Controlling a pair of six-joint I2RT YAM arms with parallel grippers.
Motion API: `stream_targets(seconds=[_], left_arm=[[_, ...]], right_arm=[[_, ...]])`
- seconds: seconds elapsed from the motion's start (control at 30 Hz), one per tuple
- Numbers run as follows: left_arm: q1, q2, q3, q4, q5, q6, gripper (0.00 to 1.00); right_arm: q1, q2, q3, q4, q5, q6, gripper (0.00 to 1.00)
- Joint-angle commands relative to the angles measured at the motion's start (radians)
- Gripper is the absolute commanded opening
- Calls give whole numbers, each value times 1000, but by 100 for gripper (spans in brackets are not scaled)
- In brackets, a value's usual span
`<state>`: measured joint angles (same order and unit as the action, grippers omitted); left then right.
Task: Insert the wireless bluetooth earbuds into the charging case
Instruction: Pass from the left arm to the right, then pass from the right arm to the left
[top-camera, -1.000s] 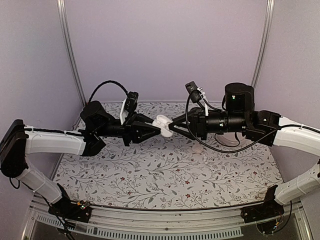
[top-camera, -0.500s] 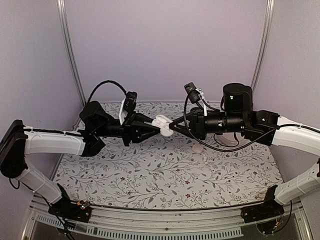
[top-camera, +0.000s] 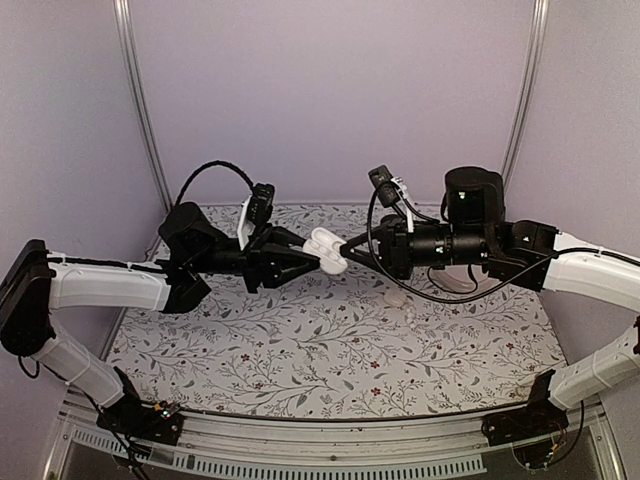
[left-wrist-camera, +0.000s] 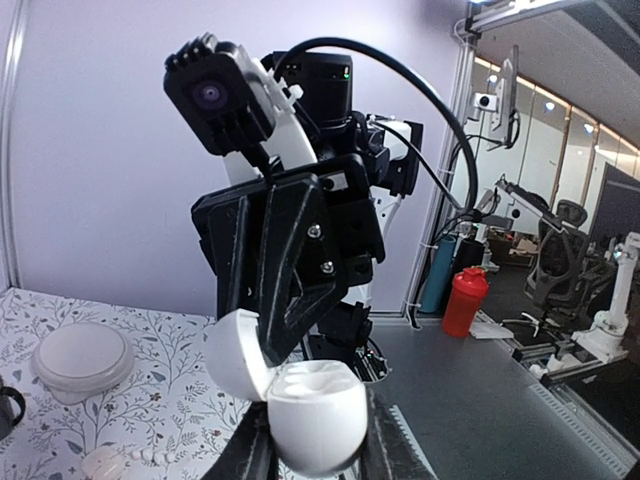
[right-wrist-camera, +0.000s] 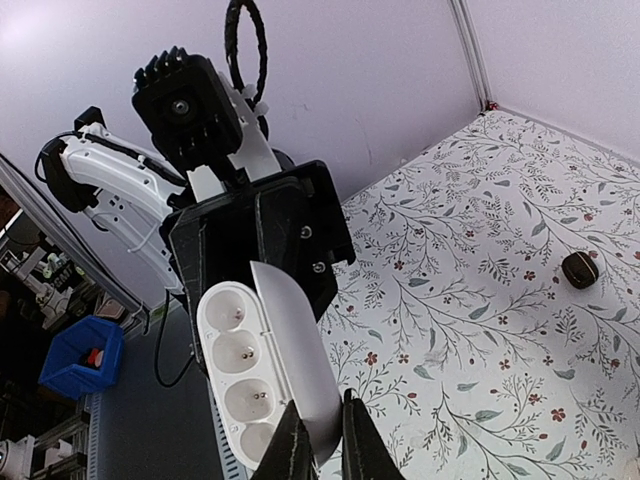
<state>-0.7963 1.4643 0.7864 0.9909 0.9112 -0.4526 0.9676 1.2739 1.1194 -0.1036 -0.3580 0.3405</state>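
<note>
The white charging case (top-camera: 326, 250) hangs in mid-air between the two arms, above the far middle of the table. My left gripper (top-camera: 312, 256) is shut on the case's rounded body (left-wrist-camera: 312, 415). The lid (right-wrist-camera: 300, 370) stands open, and my right gripper (right-wrist-camera: 322, 440) is shut on its edge, one finger on each face. The wells (right-wrist-camera: 240, 350) of the case show empty. Two small white earbuds (top-camera: 397, 297) lie on the cloth under the right arm; one (left-wrist-camera: 105, 462) shows low in the left wrist view.
A floral cloth (top-camera: 330, 350) covers the table. A round white dish (left-wrist-camera: 82, 355) sits on it in the left wrist view. A small dark round object (right-wrist-camera: 579, 269) lies on the cloth. Purple walls and metal posts (top-camera: 140, 110) enclose the back.
My right gripper's fingers have narrowed onto the case lid. The lid now stands slightly more open. The left gripper has kept its hold and place.
</note>
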Motion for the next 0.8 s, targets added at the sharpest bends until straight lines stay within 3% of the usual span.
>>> stream_targets(seconds=[0.0,0.4,0.77], left_arm=[[-6,-14,2,-20,6,9,31],[0,-23,43,-206,21,68,51],[16,13,123,-327,26,1,56]], right_arm=[[1,-11,40,-3,5,-25,3],[2,-5,143,-204,108,-186,3],[39,18,194,-317,278,-289,3]])
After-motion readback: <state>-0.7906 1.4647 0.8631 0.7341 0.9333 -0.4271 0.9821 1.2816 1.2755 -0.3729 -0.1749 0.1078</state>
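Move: The open charging case is between my hands, already gripped from both sides. Its middle lies about 2 cm right of my left hand point and level with it. From my right hand it is some 2 cm left, 1 cm back and 1 cm lower. From my right hand, a small white piece on the table lies about 12 cm ahead and 14 cm right, the black disc 24 cm ahead and 11 cm left, both some 31 cm below. I spread my left fingers to let go of the case, my left hand sinking about 2 cm with its fingertips dipping, then starting to rise. My right hand keeps its pinch on the lid side and carries the case away from the left fingers, roughly 2 cm right and nearly as far forward, rising and then easing down, while its wrist tilts and rolls some 15 degrees. ##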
